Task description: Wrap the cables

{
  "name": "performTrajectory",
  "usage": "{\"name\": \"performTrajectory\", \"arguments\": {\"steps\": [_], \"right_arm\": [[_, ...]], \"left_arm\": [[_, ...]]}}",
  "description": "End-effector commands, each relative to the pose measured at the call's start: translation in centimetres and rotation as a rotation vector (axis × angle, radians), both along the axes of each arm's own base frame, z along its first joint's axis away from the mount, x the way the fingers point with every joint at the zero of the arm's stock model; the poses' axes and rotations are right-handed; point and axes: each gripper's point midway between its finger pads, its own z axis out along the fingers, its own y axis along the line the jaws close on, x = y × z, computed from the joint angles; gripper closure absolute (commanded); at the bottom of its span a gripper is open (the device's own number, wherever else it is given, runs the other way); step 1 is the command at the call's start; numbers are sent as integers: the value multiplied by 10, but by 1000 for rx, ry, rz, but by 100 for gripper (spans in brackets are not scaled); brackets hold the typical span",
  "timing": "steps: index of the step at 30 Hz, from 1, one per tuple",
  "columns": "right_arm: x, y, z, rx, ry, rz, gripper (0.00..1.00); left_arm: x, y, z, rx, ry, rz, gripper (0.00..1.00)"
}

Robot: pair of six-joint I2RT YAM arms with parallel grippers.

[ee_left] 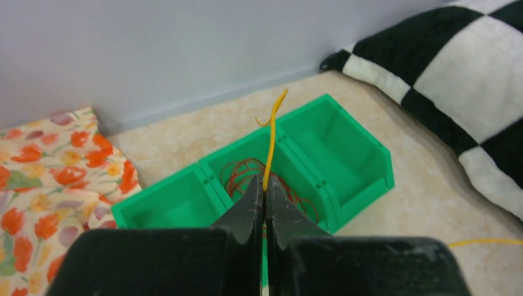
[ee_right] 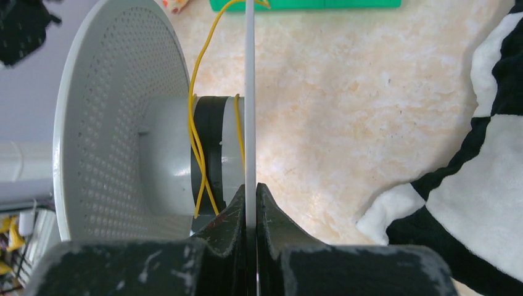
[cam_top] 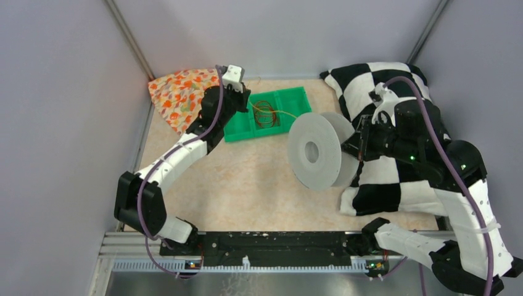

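Note:
The thin yellow cable (ee_left: pixel 269 148) sticks up out of my left gripper (ee_left: pixel 265 189), which is shut on it above the green bin (ee_left: pixel 361 188). A red-orange coil of wire (ee_left: pixel 242 174) lies in the bin's middle compartment (cam_top: pixel 265 115). The yellow cable (cam_top: pixel 285 113) runs from my left gripper to the round spool (cam_top: pixel 314 152). A few turns of it sit on the spool's hub (ee_right: pixel 196 148). My right gripper (ee_right: pixel 250 192) is shut on the edge of the spool's thin near flange (ee_right: pixel 250 92) and holds the spool on edge. My left gripper (cam_top: pixel 249 106) is at the bin's left; my right gripper (cam_top: pixel 358 143) is at the spool's right.
A floral cloth (cam_top: pixel 179 94) lies in the back left corner, beside the bin. A black-and-white checkered blanket (cam_top: pixel 395 179) covers the right side under my right arm. Grey walls close in the back and both sides. A stretch of yellow cable (ee_left: pixel 487 242) hangs above the table.

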Motion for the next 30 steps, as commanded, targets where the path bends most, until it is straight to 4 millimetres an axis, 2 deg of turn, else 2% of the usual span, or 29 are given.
{"name": "performTrajectory", "arguments": {"steps": [1,9,14,18,23,30], "right_arm": [[25,9,51,141,-145,-80,100],[60,11,69,187,-198,-199,100],[82,4,83,192,-248,-293,100],[97,0,87,174,-277,-341,100],[114,-10,73,89,-281,-410,100],[133,-17,41,-11,-264,-461,100]], "left_arm": [[-40,-8,-15,-31,80,-115,100],[-99,1,-67,-46,234,-130,100],[-138,-13,-78,-31,272,-150,100],[-178,-36,-86,-3,314,-197,100],[-217,-52,-83,-30,357,-243,100],[-264,-83,-73,-58,406,-346,100]]}}
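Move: The left fingers hold the yellow cable's free end. The spool's core lies about 14 cm back and 22 cm to their right, roughly level with them, and the green box's middle about 9 cm ahead, 5 cm right and 28 cm below. The right hand grips one flange by its rim, with the core some 8 cm to its left, 1 cm ahead and 4 cm lower; the checkered pillow's middle is roughly 24 cm ahead, 21 cm right and 33 cm below. The left hand, still pinching the yellow cable end, sweeps back about 25 cm from beside the green box towards the robot's side of the spool, sinking some 9 cm over the first half and then drifting about 7 cm right, while its fingers tip down about 20 degrees and swing clockwise about as much. Meanwhile the right hand keeps its pinch on the flange rim and carries the spool forward about 11 cm with a slight rise that partly sinks again, turning it clockwise some 25 degrees and tipping the fingers up a little, so that spool and cable end pass each other in opposite directions. ##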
